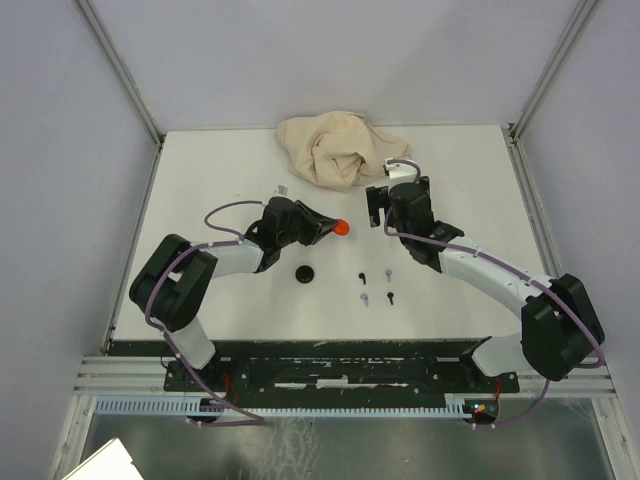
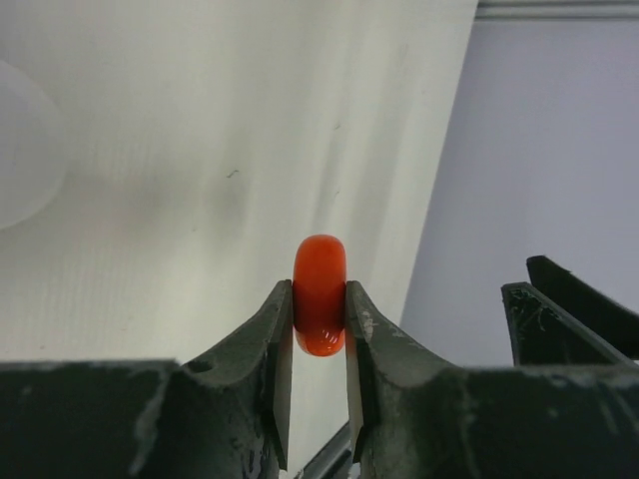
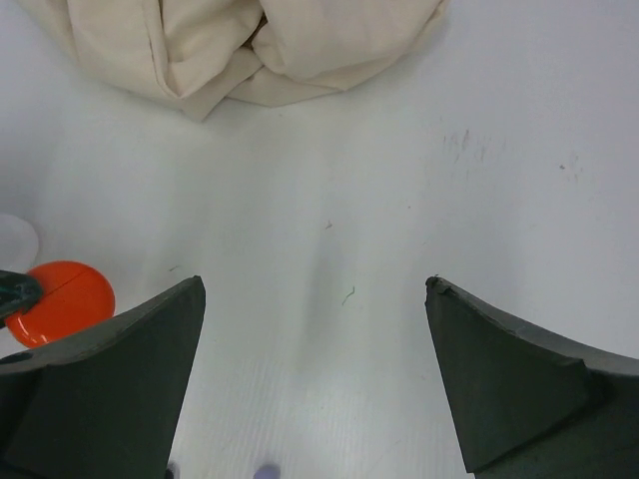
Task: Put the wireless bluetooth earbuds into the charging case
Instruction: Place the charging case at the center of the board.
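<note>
My left gripper (image 1: 333, 228) (image 2: 319, 317) is shut on a round red charging case (image 1: 342, 228) (image 2: 319, 274), held on edge above the table with a pad on each flat face. The same case (image 3: 60, 300) shows at the left of the right wrist view. My right gripper (image 1: 377, 204) (image 3: 315, 286) hovers just right of it, open, with only bare table between its fingers. Several tiny earbuds lie nearer the arms: a black one (image 1: 362, 276), a lavender one (image 1: 387, 270), another lavender (image 1: 365, 298) and another black (image 1: 392, 297).
A black round case (image 1: 304, 273) lies below the left gripper. A crumpled beige cloth (image 1: 335, 148) (image 3: 240, 45) sits at the back of the white table (image 1: 470, 190). A blurred white disc (image 2: 20, 150) (image 3: 12, 239) lies left of the red case.
</note>
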Controlling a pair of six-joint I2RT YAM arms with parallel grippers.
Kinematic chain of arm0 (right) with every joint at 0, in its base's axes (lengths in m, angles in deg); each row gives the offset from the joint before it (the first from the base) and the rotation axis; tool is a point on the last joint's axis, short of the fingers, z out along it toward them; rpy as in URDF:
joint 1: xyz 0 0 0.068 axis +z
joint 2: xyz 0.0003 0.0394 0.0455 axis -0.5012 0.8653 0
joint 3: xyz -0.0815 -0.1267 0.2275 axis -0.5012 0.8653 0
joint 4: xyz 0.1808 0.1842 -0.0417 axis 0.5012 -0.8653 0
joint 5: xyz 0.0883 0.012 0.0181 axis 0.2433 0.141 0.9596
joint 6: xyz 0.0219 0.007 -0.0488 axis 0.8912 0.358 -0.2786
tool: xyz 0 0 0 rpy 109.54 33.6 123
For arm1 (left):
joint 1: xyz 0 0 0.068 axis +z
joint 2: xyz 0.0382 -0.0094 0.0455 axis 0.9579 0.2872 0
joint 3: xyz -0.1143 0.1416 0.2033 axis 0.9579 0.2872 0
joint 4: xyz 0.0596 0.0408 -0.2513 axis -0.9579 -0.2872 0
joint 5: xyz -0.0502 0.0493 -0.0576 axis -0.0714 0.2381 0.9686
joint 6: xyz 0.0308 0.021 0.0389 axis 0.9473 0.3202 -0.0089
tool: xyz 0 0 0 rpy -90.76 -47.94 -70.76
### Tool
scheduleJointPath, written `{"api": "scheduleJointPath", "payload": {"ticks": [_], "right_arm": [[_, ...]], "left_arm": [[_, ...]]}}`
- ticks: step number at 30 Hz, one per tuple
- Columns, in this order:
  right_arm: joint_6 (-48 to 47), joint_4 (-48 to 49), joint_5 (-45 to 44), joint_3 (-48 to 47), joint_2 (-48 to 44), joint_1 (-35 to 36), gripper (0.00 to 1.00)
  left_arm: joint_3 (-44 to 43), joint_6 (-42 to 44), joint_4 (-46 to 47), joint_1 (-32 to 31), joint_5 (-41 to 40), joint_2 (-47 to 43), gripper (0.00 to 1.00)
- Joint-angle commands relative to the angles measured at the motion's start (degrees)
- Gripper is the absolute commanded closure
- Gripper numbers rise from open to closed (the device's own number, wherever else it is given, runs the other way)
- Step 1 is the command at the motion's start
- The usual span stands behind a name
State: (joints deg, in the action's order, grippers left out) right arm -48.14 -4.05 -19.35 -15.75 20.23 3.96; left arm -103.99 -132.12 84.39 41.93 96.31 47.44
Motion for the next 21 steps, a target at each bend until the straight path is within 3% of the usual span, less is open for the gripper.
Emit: {"api": "scheduleJointPath", "payload": {"ticks": [1, 21], "right_arm": [[1.1, -3.2, 2.8, -2.5, -1.2, 0.0, 0.00], [0.8, -4.2, 5.8, -2.9, -0.6, -1.1, 0.00]], "left_arm": [[-1.5, 12.4, -2.4, -0.2, 0.2, 0.0, 0.97], [-0.4, 19.4, -4.9, -1.1, -4.6, 3.4, 0.97]]}}
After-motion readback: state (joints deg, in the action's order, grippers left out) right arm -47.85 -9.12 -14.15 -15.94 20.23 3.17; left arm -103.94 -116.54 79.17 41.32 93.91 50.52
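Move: The left hand holds the red charging case, and its spot at the middle of the board lies almost straight below, about 9 cm down and a centimetre back and left. Of the left hand, the white case stands about 6 cm left and 3 cm ahead, the black case some 7 cm left and 7 cm back, and the nearest black earbud 5 cm right and 8 cm back. From the right hand that spot is roughly 13 cm left, 4 cm back and 16 cm below. The left hand keeps its pinch on the red case and lowers it about 5 cm towards the middle of the board, easing a little left and back, while the wrist rolls some 15 degrees so that the hand's left side comes up. The empty right hand, already clear to the right, stays wide open and settles about 2 cm down and slightly back, its fingers tipping a touch lower. ##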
